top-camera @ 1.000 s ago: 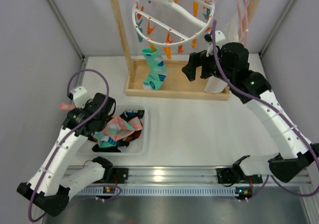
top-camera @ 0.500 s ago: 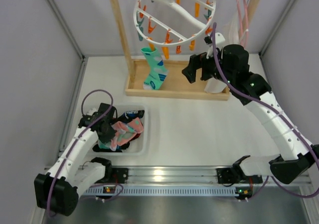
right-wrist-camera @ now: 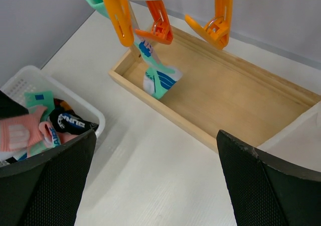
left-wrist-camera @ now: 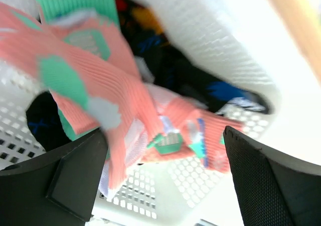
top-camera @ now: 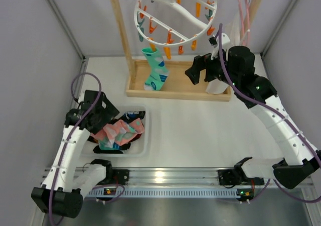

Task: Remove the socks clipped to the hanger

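The hanger, a white ring with orange and teal pegs, hangs from the wooden rack. One teal-green sock is still clipped to it and dangles into the rack's base. In the right wrist view the same sock hangs under an orange peg. My left gripper is open over the white basket. A pink patterned sock lies loose in the basket between and below its wide-apart fingers. Other socks lie under it. My right gripper is open in front of the rack, holding nothing.
The wooden rack's tray base spans the back of the table. A white garment and a thin pink hanger hang at its right end. Grey walls close in both sides.
My left gripper carried the pink sock down into the basket, opened and let it go. The right arm has barely moved.
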Controlling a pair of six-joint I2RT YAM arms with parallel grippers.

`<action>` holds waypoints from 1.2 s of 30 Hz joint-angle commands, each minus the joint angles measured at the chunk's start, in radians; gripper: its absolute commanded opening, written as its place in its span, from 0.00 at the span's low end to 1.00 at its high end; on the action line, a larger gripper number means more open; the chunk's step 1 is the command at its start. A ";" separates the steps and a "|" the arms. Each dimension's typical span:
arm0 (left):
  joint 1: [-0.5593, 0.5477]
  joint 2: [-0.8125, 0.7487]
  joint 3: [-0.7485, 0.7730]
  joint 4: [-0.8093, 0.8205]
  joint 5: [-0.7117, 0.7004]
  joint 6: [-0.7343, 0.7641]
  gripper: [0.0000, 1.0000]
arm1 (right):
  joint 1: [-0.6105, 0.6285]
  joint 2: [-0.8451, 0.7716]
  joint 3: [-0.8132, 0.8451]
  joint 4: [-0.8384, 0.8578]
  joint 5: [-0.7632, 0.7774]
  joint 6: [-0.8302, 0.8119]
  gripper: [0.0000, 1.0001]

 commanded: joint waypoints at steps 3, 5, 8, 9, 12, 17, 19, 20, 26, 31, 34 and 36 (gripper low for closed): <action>0.006 0.023 0.294 -0.100 -0.126 0.103 0.98 | -0.025 -0.020 0.035 0.010 -0.015 -0.008 0.99; 0.006 0.037 0.348 -0.108 -0.131 0.136 0.98 | -0.033 -0.017 0.046 0.004 -0.015 -0.006 1.00; 0.006 0.056 0.417 -0.108 -0.108 0.149 0.98 | -0.044 -0.021 0.054 -0.001 -0.018 -0.005 0.99; 0.005 0.062 0.432 -0.108 -0.103 0.147 0.98 | -0.051 -0.023 0.057 -0.002 -0.021 -0.003 0.99; 0.005 0.089 0.465 -0.090 -0.031 0.144 0.98 | -0.065 -0.018 0.072 -0.015 -0.029 -0.002 1.00; 0.003 0.157 0.338 0.368 0.418 0.322 0.98 | -0.082 -0.021 0.086 -0.005 -0.049 0.000 0.99; 0.003 0.181 0.287 0.508 0.528 0.339 0.98 | -0.085 -0.024 0.086 0.002 -0.056 0.007 0.99; 0.003 0.194 0.258 0.603 0.555 0.340 0.98 | -0.085 -0.027 0.086 0.004 -0.067 0.010 1.00; 0.003 0.381 0.115 1.151 0.698 0.340 0.98 | -0.087 -0.072 0.081 0.019 -0.057 0.017 0.99; 0.000 0.530 0.170 1.245 0.747 0.486 0.98 | -0.088 -0.153 0.000 0.064 -0.070 0.012 0.99; -0.024 0.562 0.182 1.282 0.710 0.566 0.98 | -0.087 -0.181 -0.018 0.061 -0.096 -0.002 1.00; -0.047 0.609 0.222 1.280 0.718 0.593 0.98 | -0.087 -0.185 -0.019 0.048 -0.115 -0.006 0.99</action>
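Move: Some 24 cm ahead of the open left hand, 20 cm to its right and 8 cm higher, the last green sock hangs; its orange clip sits about 12 cm above the sock's middle. The wooden tray lies about 28 cm ahead, 30 cm right and 16 cm below. Nearly straight under the left hand is the basket with the pink sock, about 14 cm down. From the right hand the green sock is some 15 cm ahead, 14 cm left and 13 cm lower. Rising about 13 cm clear of the basket, the left hand, fingers still wide open, then sweeps forward and right, some 18 cm and 15 cm, sinking about 7 cm towards the green sock's left side; its fingers tip up towards level and swing right by roughly 50 degrees. The open, empty right hand drifts slightly right, then backs up and away from the sock, rising about 5 cm. ##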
